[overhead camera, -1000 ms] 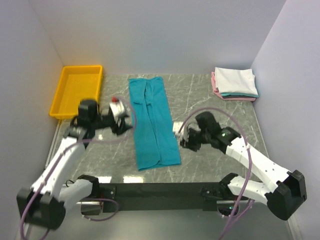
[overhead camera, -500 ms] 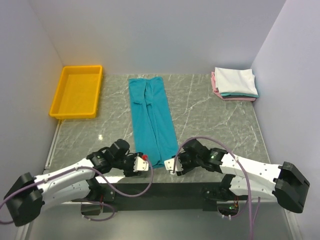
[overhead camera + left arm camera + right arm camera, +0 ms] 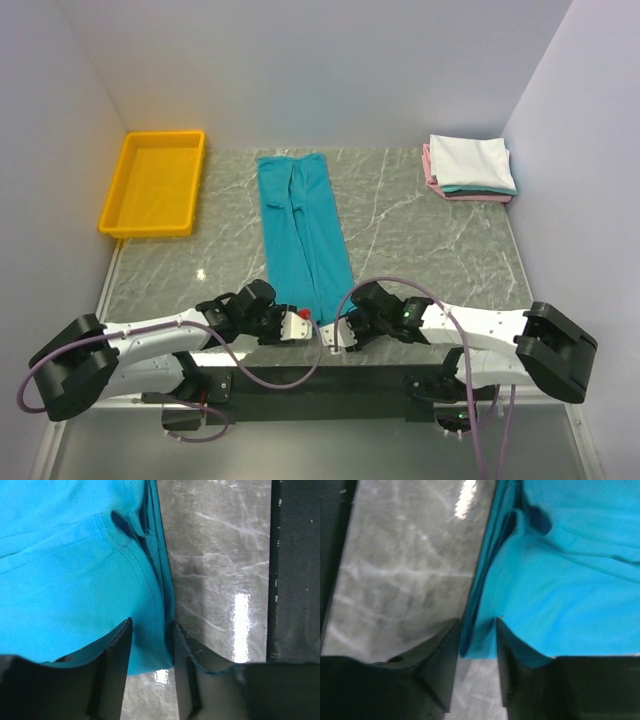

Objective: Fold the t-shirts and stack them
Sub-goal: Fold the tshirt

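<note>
A teal t-shirt [image 3: 305, 235] lies folded into a long strip down the middle of the table. My left gripper [image 3: 303, 322] is low at the strip's near left corner, and my right gripper [image 3: 333, 331] is at its near right corner. In the left wrist view the jaws [image 3: 150, 645] stand apart astride the teal hem [image 3: 65, 570], one finger over the cloth and one at its edge. In the right wrist view the jaws [image 3: 477, 640] also stand apart, with the teal cloth's [image 3: 570, 580] folded edge between them. Neither gripper has pinched the cloth.
A stack of folded t-shirts [image 3: 470, 167], white on top of teal and pink, sits at the back right. A yellow bin [image 3: 155, 180] stands at the back left. The black base rail [image 3: 320, 380] runs right in front of both grippers.
Both arms swung down from mid-table to the near end of the teal strip and now straddle its two near corners. The left jaws have narrowed.
</note>
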You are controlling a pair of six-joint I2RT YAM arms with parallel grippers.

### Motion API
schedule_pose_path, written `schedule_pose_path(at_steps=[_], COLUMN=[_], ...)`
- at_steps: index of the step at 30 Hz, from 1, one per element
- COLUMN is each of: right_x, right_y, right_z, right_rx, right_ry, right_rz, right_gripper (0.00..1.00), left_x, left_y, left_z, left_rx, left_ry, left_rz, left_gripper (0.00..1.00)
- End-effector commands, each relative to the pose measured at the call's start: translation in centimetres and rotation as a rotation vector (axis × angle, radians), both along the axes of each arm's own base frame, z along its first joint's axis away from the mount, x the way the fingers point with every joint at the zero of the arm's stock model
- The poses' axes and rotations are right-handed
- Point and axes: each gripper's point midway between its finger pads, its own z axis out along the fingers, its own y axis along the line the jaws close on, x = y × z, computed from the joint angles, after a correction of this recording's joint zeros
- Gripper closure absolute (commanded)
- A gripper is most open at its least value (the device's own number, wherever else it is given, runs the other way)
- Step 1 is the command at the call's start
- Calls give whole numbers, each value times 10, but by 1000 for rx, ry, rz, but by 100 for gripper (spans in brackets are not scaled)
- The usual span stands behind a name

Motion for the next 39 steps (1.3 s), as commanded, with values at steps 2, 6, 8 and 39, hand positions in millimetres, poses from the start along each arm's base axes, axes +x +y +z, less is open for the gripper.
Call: schedule_pose_path(at_steps=[2, 6, 8, 39], right_x=[7, 13, 14, 119], right_y=[-5, -1, 0, 26], right_z=[-15, -16, -14, 91], right_rx=[-74, -81, -75, 80], right_ry=[-10, -14, -15, -172], right_rz=[-32, -67, -76, -222], right_gripper=[69, 87, 100, 100], left_x=[2, -1, -2, 100], left_y=[10, 12, 12, 39], left_z=[-12, -16, -14, 92], left_rx=[73, 81, 88, -109], left_ry=[-12, -14, -14, -147], left_rz=[0, -24, -36, 46], left_gripper=[60, 69, 82, 99])
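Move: The teal t-shirt's near hem lies between the open fingers at table height: its left corner about 1 cm ahead and 1 cm left of the left hand, its right corner some 1 cm ahead and 1 cm right of the right hand. The table's near edge runs about 6 cm behind both hands, and the shirt's far end lies some 38 cm ahead of the left hand, level with it sideways. Both hands pinch the near hem's corners, lift about 7 cm, then carry them forward over the shirt. ##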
